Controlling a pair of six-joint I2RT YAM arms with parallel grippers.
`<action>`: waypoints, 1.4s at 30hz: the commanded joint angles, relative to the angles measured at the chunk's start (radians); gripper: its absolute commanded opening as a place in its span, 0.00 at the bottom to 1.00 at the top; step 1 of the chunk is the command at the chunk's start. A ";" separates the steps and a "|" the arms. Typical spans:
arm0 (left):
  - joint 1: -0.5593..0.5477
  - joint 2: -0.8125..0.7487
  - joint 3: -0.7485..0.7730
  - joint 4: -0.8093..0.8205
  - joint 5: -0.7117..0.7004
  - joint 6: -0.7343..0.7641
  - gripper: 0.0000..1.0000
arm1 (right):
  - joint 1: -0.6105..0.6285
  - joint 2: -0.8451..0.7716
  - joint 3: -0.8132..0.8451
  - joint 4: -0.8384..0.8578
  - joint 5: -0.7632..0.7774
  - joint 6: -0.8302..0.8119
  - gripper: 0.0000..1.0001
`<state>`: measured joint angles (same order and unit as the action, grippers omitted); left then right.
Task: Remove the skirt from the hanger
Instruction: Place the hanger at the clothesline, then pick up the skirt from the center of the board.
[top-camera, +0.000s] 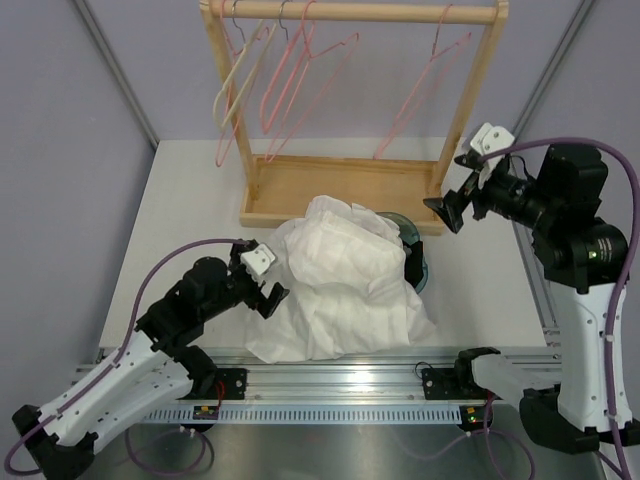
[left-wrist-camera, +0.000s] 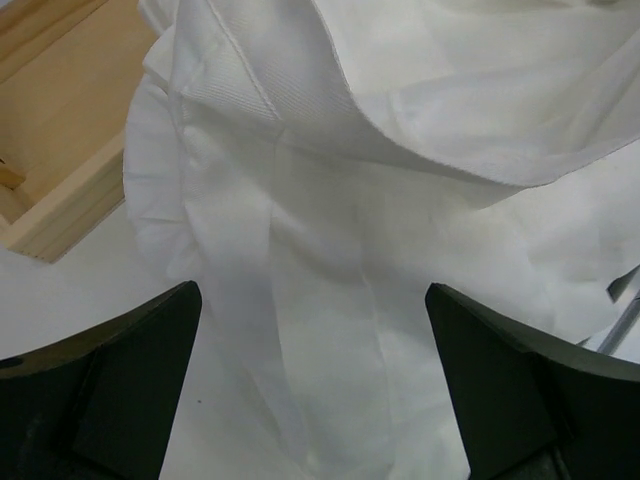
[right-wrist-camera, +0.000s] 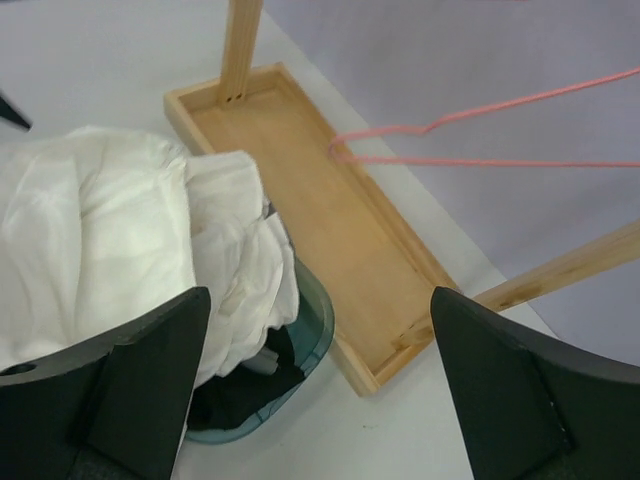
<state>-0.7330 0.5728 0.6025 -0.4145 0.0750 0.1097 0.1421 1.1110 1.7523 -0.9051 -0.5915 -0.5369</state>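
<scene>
The skirt (top-camera: 340, 290) lies in a heap over the teal tub (top-camera: 418, 268), off any hanger. It looks white to pale grey here. Broad pleats and a straight band edge show in the left wrist view (left-wrist-camera: 320, 250). My left gripper (top-camera: 272, 297) stands open at the heap's left side, and cloth lies below its spread jaws (left-wrist-camera: 311, 295) without being pinched. My right gripper (top-camera: 445, 212) hangs open in the air by the rack's right post, holding nothing (right-wrist-camera: 320, 295). The nearest pink hanger (top-camera: 425, 90) hangs empty on the rail, apart from it.
A wooden rack has a tray base (top-camera: 340, 185) and a top rail (top-camera: 350, 12) that carries several empty hangers, pink and cream. Dark cloth (right-wrist-camera: 240, 385) lies inside the tub (right-wrist-camera: 310, 350) under the white fabric. The arms' mounting rail (top-camera: 330, 385) runs along the near edge.
</scene>
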 joint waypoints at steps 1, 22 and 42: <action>0.001 0.070 0.026 0.094 -0.035 0.183 0.99 | 0.001 -0.062 -0.134 -0.106 -0.119 -0.185 0.99; 0.245 0.547 0.246 0.200 0.857 0.113 0.30 | 0.001 -0.519 -0.738 -0.092 -0.495 -0.279 0.99; 0.251 0.535 0.648 0.776 0.596 -0.830 0.00 | -0.107 -0.755 -0.964 0.472 0.474 0.373 0.99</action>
<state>-0.4889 1.1633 1.1465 0.0410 0.8341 -0.4557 0.0479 0.3752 0.7959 -0.6441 -0.4965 -0.3649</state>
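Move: The left hand hangs open over the near-left edge of the white skirt, whose middle lies about 14 cm to its right, 5 cm ahead and 9 cm below. The teal basket is under the skirt, some 18 cm right, 8 cm ahead and 17 cm down; the wooden tray sits about 26 cm ahead, 16 cm right, equally low. From the open right hand the skirt is roughly 19 cm left, 3 cm back and 34 cm down, and the pink hanger about 20 cm ahead, 4 cm left, nearly level. The left fingers pinch a fold of the white skirt and keep it while lifting: the hand first dips about 6 cm forward and down into the cloth, slides right as it closes with the wrist turning clockwise, then climbs over 20 cm. The right hand, open, draws back and down from the hanger some 18 cm, then swings forward and right. ##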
